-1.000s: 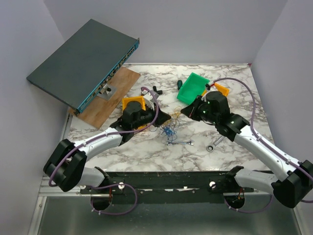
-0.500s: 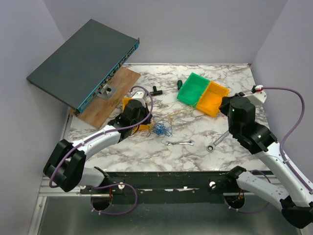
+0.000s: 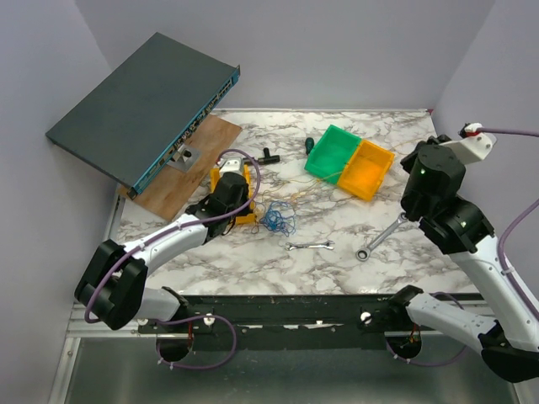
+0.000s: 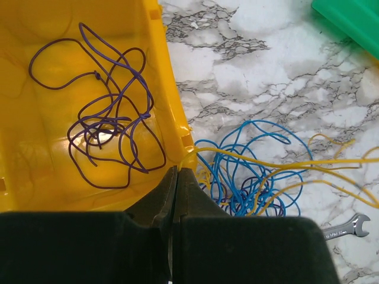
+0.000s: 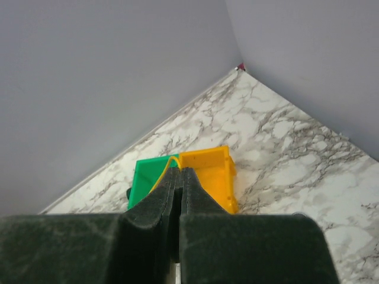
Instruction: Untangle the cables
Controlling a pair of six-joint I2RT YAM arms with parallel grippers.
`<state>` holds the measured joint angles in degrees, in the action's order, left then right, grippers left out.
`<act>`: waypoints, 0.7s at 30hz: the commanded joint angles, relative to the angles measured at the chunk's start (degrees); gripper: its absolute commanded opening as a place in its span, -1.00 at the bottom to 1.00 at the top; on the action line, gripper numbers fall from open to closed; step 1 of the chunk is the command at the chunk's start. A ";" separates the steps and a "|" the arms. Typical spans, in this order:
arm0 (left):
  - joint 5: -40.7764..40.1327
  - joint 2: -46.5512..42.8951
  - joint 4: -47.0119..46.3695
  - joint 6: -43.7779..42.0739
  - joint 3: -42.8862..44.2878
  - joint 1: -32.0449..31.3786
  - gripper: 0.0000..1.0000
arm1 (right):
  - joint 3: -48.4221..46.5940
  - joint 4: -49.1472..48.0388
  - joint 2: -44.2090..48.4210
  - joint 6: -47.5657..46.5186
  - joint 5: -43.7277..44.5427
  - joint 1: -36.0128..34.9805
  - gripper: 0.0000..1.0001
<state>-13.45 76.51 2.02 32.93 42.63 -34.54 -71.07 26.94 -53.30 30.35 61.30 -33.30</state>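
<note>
The cables [image 3: 276, 220] lie as a small blue, yellow and dark bunch on the marble, right of a yellow bin [image 3: 221, 176]. My left gripper [image 3: 253, 211] is shut at that bin's corner. In the left wrist view a taut yellow cable [image 4: 284, 163] runs right from the tips of the left gripper [image 4: 177, 170], over the blue loops [image 4: 249, 177]. A purple cable [image 4: 112, 124] lies loose inside the yellow bin [image 4: 35, 171]. My right gripper [image 3: 408, 187] hangs raised at the far right. In its own view the right gripper [image 5: 180, 170] is shut on the yellow cable [image 5: 163, 172].
A green bin [image 3: 333, 151] and an orange bin [image 3: 368, 168] sit side by side at the back. A small wrench [image 3: 310, 246] and a ratchet wrench [image 3: 379, 240] lie near the front. A network switch [image 3: 143, 109] leans over a wooden board [image 3: 189, 164] at the back left.
My right arm has swung right and upward, away from the bunch, drawing the yellow cable with it. The left gripper has shifted left to the yellow bin, and the bunch slid a little left.
</note>
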 commanded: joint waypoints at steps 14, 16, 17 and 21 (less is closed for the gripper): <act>8.14 -10.38 -15.37 -3.30 -8.75 0.37 -1.00 | 5.14 14.00 -7.60 14.95 -20.97 -0.02 -0.89; 8.87 -11.41 -16.77 -3.31 -9.68 0.27 -1.00 | 11.81 14.72 -5.12 19.44 -19.81 -0.01 -0.81; 9.50 -11.63 -17.42 -3.35 -9.92 0.27 -1.00 | 15.03 14.14 -4.15 20.04 -19.78 -0.01 -0.58; 11.42 -11.91 -18.81 -3.81 -10.35 0.14 -1.00 | 21.41 10.04 -2.31 17.35 -25.82 -0.01 0.71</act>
<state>-6.22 65.63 -11.81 30.61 32.99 -34.50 -53.36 38.09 -58.54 45.23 41.89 -33.41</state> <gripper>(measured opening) 0.011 0.726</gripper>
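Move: The left hand pinches the yellow cable, with the blue tangle about 6 cm ahead, 7 cm to its right and 10 cm below; the left orange bin's middle is 14 cm ahead and 6 cm to its left. The right hand, high up with the other end of the yellow cable, has the tangle roughly 9 cm ahead, 31 cm left and 38 cm below. From the right hand, the small wrench lies about 22 cm left and 2 cm back, and the ratchet wrench nearly beneath it, 2 cm left and 1 cm ahead. The right hand first eases up about 3 cm, then swings forward and left towards the tangle and plunges, drawing back a little, to end some 19 cm below its start; its fingers tip down about 30 degrees, open wide late in the descent and have let go of the yellow cable. The left hand keeps its pinch on the yellow cable, at first almost still beside the bin's near right corner, then lifts about 4 cm, drifting slightly back and right, its fingers tilting up a little. ##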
